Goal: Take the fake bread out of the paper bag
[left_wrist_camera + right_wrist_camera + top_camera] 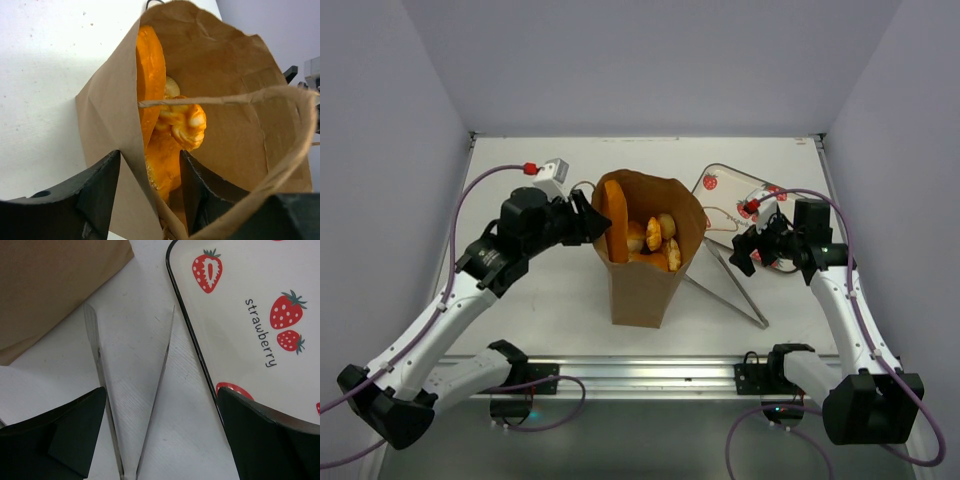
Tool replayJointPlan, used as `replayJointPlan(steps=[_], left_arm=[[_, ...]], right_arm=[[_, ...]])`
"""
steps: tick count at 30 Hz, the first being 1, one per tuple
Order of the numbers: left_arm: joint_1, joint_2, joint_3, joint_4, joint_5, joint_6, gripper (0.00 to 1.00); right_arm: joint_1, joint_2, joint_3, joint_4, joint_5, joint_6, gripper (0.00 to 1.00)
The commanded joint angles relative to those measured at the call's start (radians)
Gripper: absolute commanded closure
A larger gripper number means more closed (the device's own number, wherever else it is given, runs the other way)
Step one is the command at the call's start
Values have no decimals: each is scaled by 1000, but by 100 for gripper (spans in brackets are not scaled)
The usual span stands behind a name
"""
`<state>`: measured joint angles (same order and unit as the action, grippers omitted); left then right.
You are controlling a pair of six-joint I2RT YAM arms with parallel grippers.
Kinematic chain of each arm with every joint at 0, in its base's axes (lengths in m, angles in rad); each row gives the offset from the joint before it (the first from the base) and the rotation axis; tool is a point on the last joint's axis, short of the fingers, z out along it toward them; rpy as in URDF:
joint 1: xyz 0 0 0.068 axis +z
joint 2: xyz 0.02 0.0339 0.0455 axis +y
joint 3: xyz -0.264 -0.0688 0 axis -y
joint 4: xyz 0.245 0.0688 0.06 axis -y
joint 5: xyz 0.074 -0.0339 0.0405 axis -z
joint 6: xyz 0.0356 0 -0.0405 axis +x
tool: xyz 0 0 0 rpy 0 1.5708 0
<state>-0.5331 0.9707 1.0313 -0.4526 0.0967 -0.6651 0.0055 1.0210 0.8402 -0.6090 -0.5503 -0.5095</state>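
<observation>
The brown paper bag [640, 285] stands upright at the table's middle with its mouth open. Inside it is the fake bread: a long orange baguette [150, 70] leaning on the left wall, a knobbly braided piece [187, 122], and small rolls [658, 238]. My left gripper [150, 185] straddles the bag's left wall [107, 120], one finger outside and one inside beside the bread. Its jaws are part way closed, and the paper does not look pinched. My right gripper [162, 430] hangs wide open and empty above the metal tongs [100, 365], right of the bag.
A strawberry-print tray [720, 180] lies at the back right, its rim [186, 327] just beside the right gripper. The tongs [735, 285] lie between the bag and the tray. A string handle [225, 100] loops out at each side of the bag's mouth.
</observation>
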Motion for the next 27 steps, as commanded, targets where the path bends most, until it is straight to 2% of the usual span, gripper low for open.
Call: replayJointPlan(steps=[1,4,7,11,12,18,22,27], left_arm=[[-59,20,49,-29,-101,18,47],[-88,34,78,-49,-172,28,54],[-102,49,98,-69,-221,50,65],[-107,71,115,-80,-259,87,95],[-105,75,119,-83,-267,96,99],[-105,117,214,-107,-336,192,100],[-103,163,361,-144,-416,297,100],[-97,215,469,-158,-537,412,100]], right_arm=[[-1,4,25,3,-33,-14,1],[-1,5,25,3,-33,-14,1],[-1,5,26,3,-34,-14,1],[-1,2,25,3,-31,-14,1],[-1,-1,25,3,-31,-12,1],[1,-4,25,3,-33,-11,1],[-1,-10,25,2,-34,-11,1],[-1,-16,25,2,-34,-12,1]])
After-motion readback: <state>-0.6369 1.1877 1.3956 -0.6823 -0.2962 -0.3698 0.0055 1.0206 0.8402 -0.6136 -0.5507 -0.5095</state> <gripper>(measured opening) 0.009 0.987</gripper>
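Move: The left hand's open fingers already straddle the paper bag's left rim, which lies about 1 cm to their right, level ahead, and 1 cm below. Inside, the long loaf stands some 4 cm to the right, straight across, its middle about 7 cm lower; the braided roll is some 12 cm right, 2 cm back and 12 cm below. From the idle right hand that rim is about 34 cm left, 1 cm back and 11 cm up. The left fingers pinch the bag's left rim and pull forward, up and left about 6 cm, rolling 25 degrees. ##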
